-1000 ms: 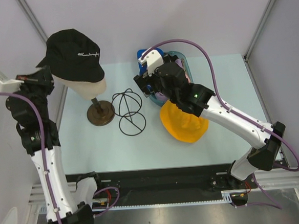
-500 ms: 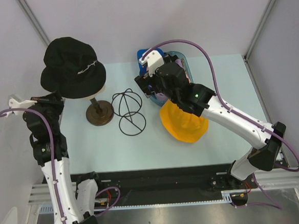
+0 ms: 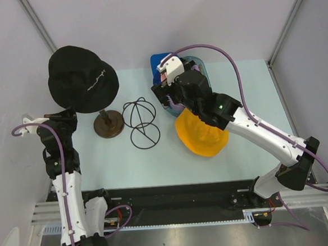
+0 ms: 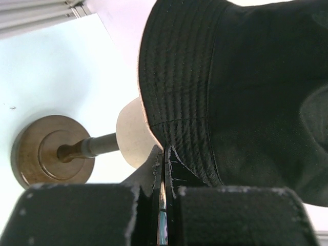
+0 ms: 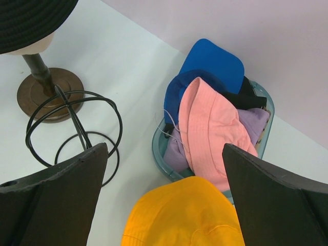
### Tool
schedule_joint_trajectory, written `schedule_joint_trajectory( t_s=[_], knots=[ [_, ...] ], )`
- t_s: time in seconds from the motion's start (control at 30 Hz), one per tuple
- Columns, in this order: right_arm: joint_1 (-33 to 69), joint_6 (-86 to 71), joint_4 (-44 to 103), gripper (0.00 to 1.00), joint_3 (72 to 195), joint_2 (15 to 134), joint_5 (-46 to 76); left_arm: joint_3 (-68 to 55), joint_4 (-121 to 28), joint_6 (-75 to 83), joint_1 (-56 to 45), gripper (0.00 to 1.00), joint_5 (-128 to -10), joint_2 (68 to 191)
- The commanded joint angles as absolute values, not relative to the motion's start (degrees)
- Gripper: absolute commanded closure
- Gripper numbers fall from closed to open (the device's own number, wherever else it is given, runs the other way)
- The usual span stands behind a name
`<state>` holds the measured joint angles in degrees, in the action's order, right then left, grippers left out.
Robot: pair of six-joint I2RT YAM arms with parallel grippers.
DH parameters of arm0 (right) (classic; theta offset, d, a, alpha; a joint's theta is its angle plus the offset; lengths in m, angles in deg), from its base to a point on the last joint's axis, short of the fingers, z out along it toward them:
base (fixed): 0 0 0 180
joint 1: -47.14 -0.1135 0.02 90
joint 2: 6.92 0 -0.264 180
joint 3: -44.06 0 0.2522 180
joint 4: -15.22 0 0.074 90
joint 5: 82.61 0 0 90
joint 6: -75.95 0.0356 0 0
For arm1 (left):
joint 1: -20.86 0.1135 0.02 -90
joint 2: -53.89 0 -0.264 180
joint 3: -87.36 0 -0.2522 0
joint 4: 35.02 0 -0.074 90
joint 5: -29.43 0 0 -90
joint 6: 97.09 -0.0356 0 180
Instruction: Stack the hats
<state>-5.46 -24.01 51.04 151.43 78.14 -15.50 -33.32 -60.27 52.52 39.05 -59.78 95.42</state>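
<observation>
A black bucket hat point(image 3: 82, 78) with small white lettering hangs tilted over the cream mannequin head point(image 4: 130, 130). My left gripper point(image 4: 163, 166) is shut on its brim point(image 4: 174, 92); in the top view the gripper point(image 3: 73, 111) sits at the hat's near-left edge. An orange bucket hat point(image 3: 201, 134) lies on the table in front of the tray point(image 5: 158, 146). The tray holds a pink hat point(image 5: 210, 128), a lavender hat point(image 5: 253, 120) and a blue cap point(image 5: 212, 59). My right gripper point(image 5: 165, 148) is open and empty above the tray's near edge and the orange hat point(image 5: 187, 215).
The mannequin head's brown wooden stand base point(image 3: 109, 124) sits left of centre. A black wire hat form point(image 3: 140, 122) stands beside it, between the stand and the tray. Walls close the left, back and right sides.
My left arm has swung toward the near side, and the black hat has come down over the mannequin head, which is now hidden from above. My right arm shifted slightly.
</observation>
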Motion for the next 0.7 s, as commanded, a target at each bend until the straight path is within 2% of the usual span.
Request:
schedule_joint_trajectory(
  t_s=[0.0,0.37,0.53,0.57,0.6,0.63,0.67],
  knots=[
    [-4.46,-22.58,50.42,0.00,151.78,76.23,-14.32,-36.16,-59.77,55.30,40.28,1.00,-63.03,96.86],
    [-1.29,-19.85,51.74,0.00,151.25,75.09,-11.59,-39.59,-56.61,54.70,40.37,1.00,-64.79,98.27],
    [0.02,-18.62,51.92,0.00,150.73,74.73,-10.28,-37.40,-57.22,51.88,40.46,1.00,-65.32,99.76],
    [0.72,-18.45,52.09,0.00,150.72,74.65,-10.27,-37.05,-57.48,51.10,40.46,0.94,-65.75,100.03],
    [1.08,-18.27,52.35,0.01,150.64,74.64,-10.19,-36.52,-58.01,50.65,40.46,0.83,-66.28,99.85],
    [1.78,-17.92,52.53,0.00,150.72,74.56,-9.84,-36.25,-58.36,50.21,40.46,0.50,-66.37,99.59],
    [2.48,-17.14,52.71,0.00,150.72,74.56,-9.40,-36.08,-58.89,49.25,40.54,0.36,-66.29,99.15]
  ],
)
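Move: The black hat whose brim the left fingers still pinch has its middle about 8 cm ahead, 6 cm right and 5 cm above that hand, over the mannequin head; the stand's round base is some 7 cm ahead, 8 cm right, 28 cm below. From the open right hand the pink hat in the basket lies roughly 14 cm ahead, 4 cm right, 30 cm below; the orange hat some 6 cm back, 9 cm right, the blue cap about 22 cm ahead, 4 cm left, both nearly as low. Ease the left gripper about 2 cm down and 2 cm forward with the black hat's brim still pinched, drawing it down on the mannequin head, then part the fingers about a quarter to release the brim. Meanwhile carry the wide-open right gripper about 3 cm, rightward and somewhat forward, staying high, towards the pink hat in the basket. ##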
